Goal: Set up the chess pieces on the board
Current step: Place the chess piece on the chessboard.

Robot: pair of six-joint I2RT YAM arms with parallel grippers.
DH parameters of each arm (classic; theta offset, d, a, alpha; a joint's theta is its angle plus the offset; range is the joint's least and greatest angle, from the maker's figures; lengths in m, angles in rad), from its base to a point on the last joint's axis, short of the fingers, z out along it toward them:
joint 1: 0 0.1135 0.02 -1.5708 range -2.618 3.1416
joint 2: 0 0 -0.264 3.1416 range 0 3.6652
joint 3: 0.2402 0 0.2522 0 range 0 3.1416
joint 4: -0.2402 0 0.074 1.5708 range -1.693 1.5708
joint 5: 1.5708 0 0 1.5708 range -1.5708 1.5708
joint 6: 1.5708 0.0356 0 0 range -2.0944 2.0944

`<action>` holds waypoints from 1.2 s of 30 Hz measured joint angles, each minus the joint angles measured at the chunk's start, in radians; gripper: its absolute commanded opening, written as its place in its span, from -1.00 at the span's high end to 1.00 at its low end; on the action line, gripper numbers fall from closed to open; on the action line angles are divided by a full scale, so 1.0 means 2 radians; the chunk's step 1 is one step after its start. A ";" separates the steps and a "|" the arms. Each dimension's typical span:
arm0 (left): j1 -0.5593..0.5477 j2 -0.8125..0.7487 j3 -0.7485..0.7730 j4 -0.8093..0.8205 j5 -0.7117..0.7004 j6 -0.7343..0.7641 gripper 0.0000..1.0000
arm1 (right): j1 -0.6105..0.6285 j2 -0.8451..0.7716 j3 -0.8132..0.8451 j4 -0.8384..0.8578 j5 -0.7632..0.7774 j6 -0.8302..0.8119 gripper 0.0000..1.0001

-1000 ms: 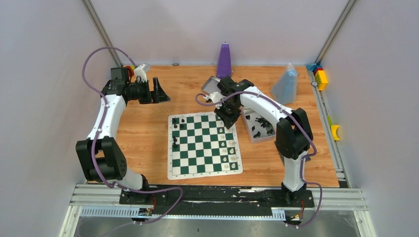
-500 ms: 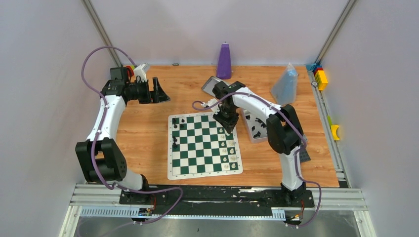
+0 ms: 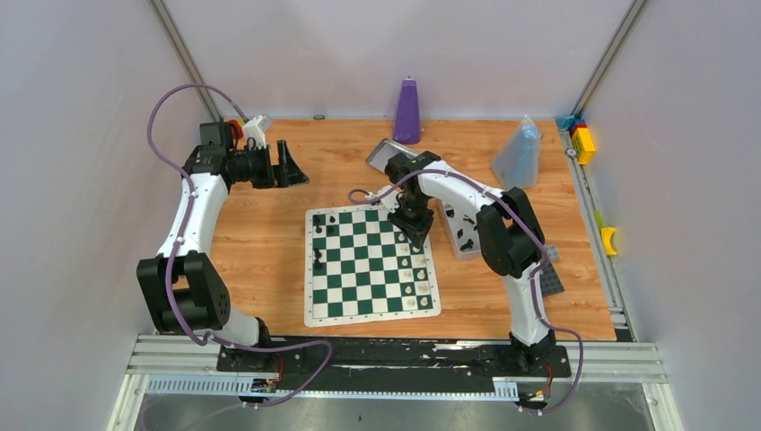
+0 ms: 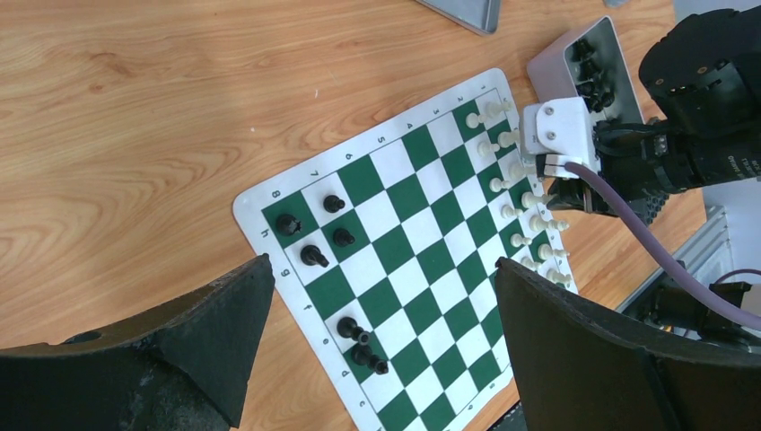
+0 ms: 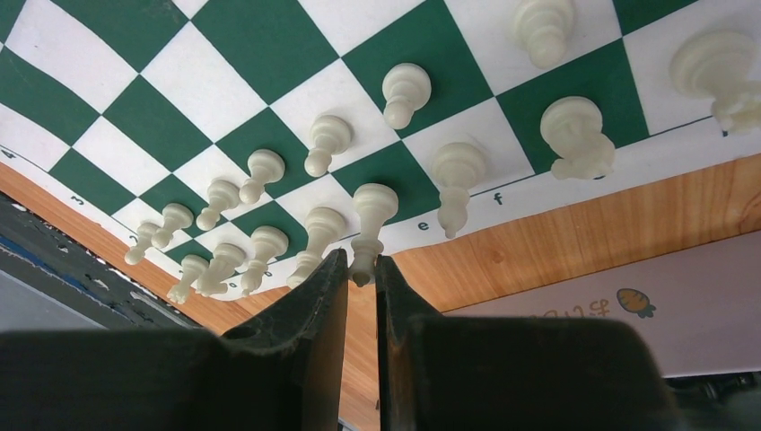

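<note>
The board (image 3: 359,269) lies mid-table, green and white checks. A few black chess pieces (image 3: 319,226) stand on its left side, and cream-white chess pieces (image 3: 415,269) line its right edge. My right gripper (image 3: 415,229) hangs over the board's far right part. In the right wrist view the right gripper (image 5: 362,271) is shut on the head of a cream-white piece (image 5: 371,208), whose base points at the board's edge row beside the other white pieces (image 5: 260,242). My left gripper (image 3: 292,166) is open and holds nothing, above bare wood beyond the board's far left corner. In the left wrist view, the left gripper (image 4: 384,263) frames the board.
A small white box (image 3: 467,229) with black pieces sits right of the board. A silver tray (image 3: 384,154), a purple cone (image 3: 407,112) and a clear bag (image 3: 519,153) stand at the back. Coloured blocks (image 3: 581,139) are at the far right, and a dark baseplate (image 3: 549,280) by the right arm.
The right arm's elbow has swung left and the right gripper has come down over the board's right edge, still shut on the piece. The left arm has not moved.
</note>
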 measured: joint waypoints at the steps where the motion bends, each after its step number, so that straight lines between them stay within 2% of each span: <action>1: 0.000 0.000 0.000 0.000 0.000 0.000 -1.00 | 0.000 0.002 0.000 0.000 0.000 0.000 0.88; 17: 0.000 0.000 0.000 0.001 0.004 0.000 -1.00 | 0.000 0.009 0.003 -0.001 0.005 -0.004 0.81; 29: 0.000 0.000 0.000 0.001 0.007 0.000 -1.00 | 0.000 0.010 0.003 -0.001 0.012 -0.003 0.28; 36: 0.000 0.000 0.000 0.001 0.007 0.000 -1.00 | 0.000 0.011 0.014 0.000 0.008 0.001 0.22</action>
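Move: Right below the right hand, about 4 cm down, lies the e square of the board's outer white row, where the tall white chess piece in its fingers is to stand. The white bishop stands about 3 cm farther out, the white queen 3 cm nearer the base, and a white pawn 3 cm to the left, level with the square. From the idle left hand that square is some 27 cm to the right, 9 cm back and 20 cm below. Easing the held chess piece down the last half centimetre onto its square, the right hand stops and stays almost in place, still pointing down with the piece's top between its fingertips. Then the fingers open to somewhat over a third of their range, letting go of the piece, and the hand just begins to drift forward, left and up, about half a centimetre each. ##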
